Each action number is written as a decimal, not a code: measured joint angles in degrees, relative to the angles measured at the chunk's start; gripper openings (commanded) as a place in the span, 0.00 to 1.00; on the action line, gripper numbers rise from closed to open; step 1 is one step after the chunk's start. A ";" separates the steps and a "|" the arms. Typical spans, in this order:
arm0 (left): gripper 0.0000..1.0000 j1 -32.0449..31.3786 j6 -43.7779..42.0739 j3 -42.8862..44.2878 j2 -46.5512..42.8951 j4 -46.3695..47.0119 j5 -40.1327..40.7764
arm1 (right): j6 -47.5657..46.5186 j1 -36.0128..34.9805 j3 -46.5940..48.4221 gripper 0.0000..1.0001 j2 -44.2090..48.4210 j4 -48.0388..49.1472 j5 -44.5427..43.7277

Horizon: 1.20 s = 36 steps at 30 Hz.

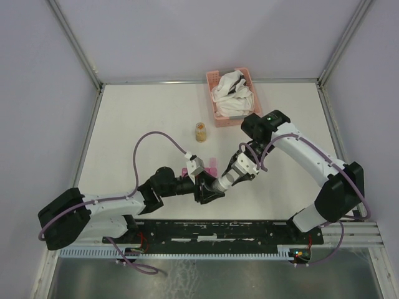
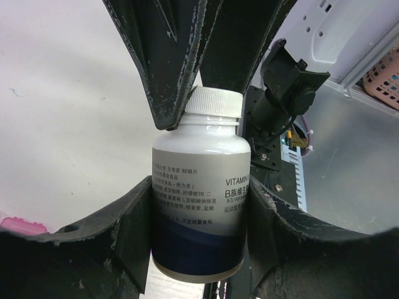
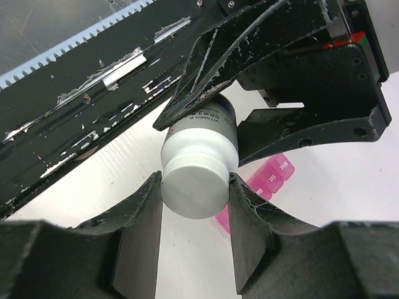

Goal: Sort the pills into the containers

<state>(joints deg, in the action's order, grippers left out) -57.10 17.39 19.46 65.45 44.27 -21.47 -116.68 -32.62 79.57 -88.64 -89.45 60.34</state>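
Observation:
A white vitamin bottle (image 2: 201, 165) with a dark blue base and a white screw cap (image 3: 194, 187) hangs above the table between both arms. My left gripper (image 2: 199, 212) is shut on the bottle's body. My right gripper (image 3: 194, 208) is shut on the cap, facing the left one. The two grippers meet near the table's front middle, left gripper (image 1: 202, 187) and right gripper (image 1: 225, 179). The magenta containers strip (image 3: 269, 177) lies on the table just behind them, also seen from above as the containers (image 1: 212, 163). The pills are hidden.
A small amber jar (image 1: 201, 131) stands behind the pill box. A pink lattice basket (image 1: 215, 112) with white cloths sits at the back edge, right of centre. The black mounting rail (image 1: 224, 229) runs along the near edge.

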 measured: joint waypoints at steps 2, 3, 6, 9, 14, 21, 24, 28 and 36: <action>0.03 0.52 0.15 0.11 0.92 0.61 -1.62 | -0.02 -0.22 -1.01 0.34 1.14 1.18 -0.96; 0.03 0.74 0.17 0.31 1.46 0.79 -2.51 | -0.02 -0.28 -1.49 0.35 1.64 1.70 -1.33; 0.03 1.33 0.26 1.07 2.80 0.79 -4.17 | 0.00 -0.28 -2.16 0.42 2.34 2.47 -2.08; 0.03 1.64 0.26 1.29 3.32 0.70 -4.42 | 0.00 -0.22 -2.49 0.46 2.36 2.99 -2.29; 0.03 1.64 0.26 1.27 3.32 -0.02 -4.31 | 0.00 -0.22 -3.54 0.51 2.36 3.93 -2.12; 0.03 1.88 0.26 1.27 3.32 0.48 -3.72 | 0.00 -0.17 -3.65 0.61 2.43 4.11 -1.44; 0.03 2.03 0.26 1.27 3.32 0.59 -3.13 | 0.00 -0.17 -3.65 0.68 2.58 4.11 -0.90; 0.03 2.29 0.26 1.27 3.32 0.74 -2.49 | 0.00 -0.24 -3.65 0.72 2.73 4.11 -0.79; 0.03 2.40 0.26 1.27 3.10 0.83 -1.95 | 5.05 -0.28 -2.71 1.00 3.65 6.40 0.00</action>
<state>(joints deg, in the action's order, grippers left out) -54.70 17.65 20.73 68.55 45.10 -23.42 -111.63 -32.91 76.86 -84.99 -83.05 60.34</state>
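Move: The white cap is already between the right hand's pads, at its hand point. From there the pink pill box lies about 8 cm ahead, 10 cm left and 17 cm below, and the amber jar some 24 cm ahead, 10 cm left and 16 cm below. From the left hand, which holds the bottle's body, the cap is roughly 3 cm ahead, 4 cm right and 3 cm above. The bottle, still gripped round its body by the left fingers, sinks about 1 cm with both hands. The right fingers then spread from about half to mostly open and let go of the cap, staying around it while the right hand eases back up about 1 cm. The left keeps its hold and drifts about 1 cm forward. ##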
